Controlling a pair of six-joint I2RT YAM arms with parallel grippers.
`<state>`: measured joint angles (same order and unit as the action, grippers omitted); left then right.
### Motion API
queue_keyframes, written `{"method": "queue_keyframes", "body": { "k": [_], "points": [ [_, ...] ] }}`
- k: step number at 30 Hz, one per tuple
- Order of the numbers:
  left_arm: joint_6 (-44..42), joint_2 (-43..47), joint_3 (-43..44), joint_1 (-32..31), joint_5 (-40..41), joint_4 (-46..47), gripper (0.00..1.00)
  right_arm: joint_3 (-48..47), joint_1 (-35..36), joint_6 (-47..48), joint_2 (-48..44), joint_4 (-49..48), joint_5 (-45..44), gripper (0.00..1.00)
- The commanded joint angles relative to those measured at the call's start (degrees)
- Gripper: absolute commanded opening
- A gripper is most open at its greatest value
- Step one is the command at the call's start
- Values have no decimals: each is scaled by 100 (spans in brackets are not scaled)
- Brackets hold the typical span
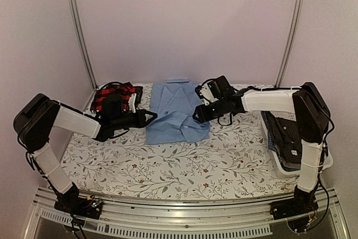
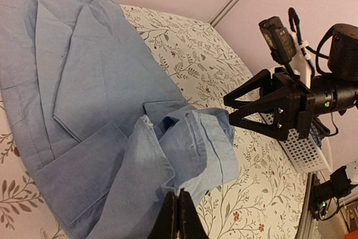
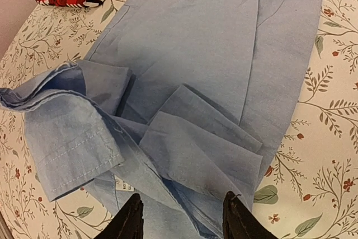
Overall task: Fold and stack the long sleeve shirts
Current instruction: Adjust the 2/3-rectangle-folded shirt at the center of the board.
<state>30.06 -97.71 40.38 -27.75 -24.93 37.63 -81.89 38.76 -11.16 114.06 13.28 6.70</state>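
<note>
A light blue long sleeve shirt [image 1: 176,113] lies partly folded in the middle of the table, its lower end bunched up. My left gripper [image 1: 152,116] is at the shirt's left edge. In the left wrist view its fingertips [image 2: 179,198] are pressed together on a raised fold of the blue cloth [image 2: 112,99]. My right gripper [image 1: 197,117] hovers over the shirt's right side. Its jaws [image 3: 183,212] stand open above the folded cloth [image 3: 196,54], holding nothing. A red-and-black plaid shirt [image 1: 114,94] lies folded at the back left.
A white plastic basket [image 1: 327,158] with dark shirts [image 1: 285,135] in it stands at the table's right edge. The tablecloth [image 1: 168,166] is floral. Metal posts rise at both back corners. In the left wrist view the right gripper [image 2: 230,110] is close to the bunched cloth.
</note>
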Motion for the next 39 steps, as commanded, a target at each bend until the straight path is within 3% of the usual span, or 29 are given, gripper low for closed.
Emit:
{"method": "queue_keyframes", "body": {
  "k": [1,17,26,31,36,39],
  "points": [
    [-134,168,51,-31,-48,-95,0,17,85,442,-35,21,414,47],
    [-195,182,232,-12,-2,-247,0,-372,131,637,631,213,314,45],
    [-170,90,419,6,301,-427,0,-695,140,615,659,268,102,9],
    [-90,-141,642,62,916,-550,0,-1399,138,577,887,456,-418,1],
    [66,-485,911,166,1260,-573,0,-2284,128,594,1463,733,-853,0],
    [94,-628,1024,200,1137,-530,0,-2383,123,644,1580,843,-751,8]
  ]
}}
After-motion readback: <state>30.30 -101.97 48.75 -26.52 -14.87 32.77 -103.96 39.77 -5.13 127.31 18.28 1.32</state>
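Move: The right hand, empty and half open, has the blue shirt's loose flap end about 5 cm below, 1 cm back and 2 cm left. From that hand the collar lies some 23 cm ahead and 9 cm left, and the red checked shirt about 13 cm ahead and 39 cm left. The left hand still pinches the flap's raised other end; the loose end lies about 19 cm right of it, 2 cm back and 7 cm lower. Right hand dips to the flap, shuts, rises forward empty; left carries the flap's pinched end about 5 cm forward. ##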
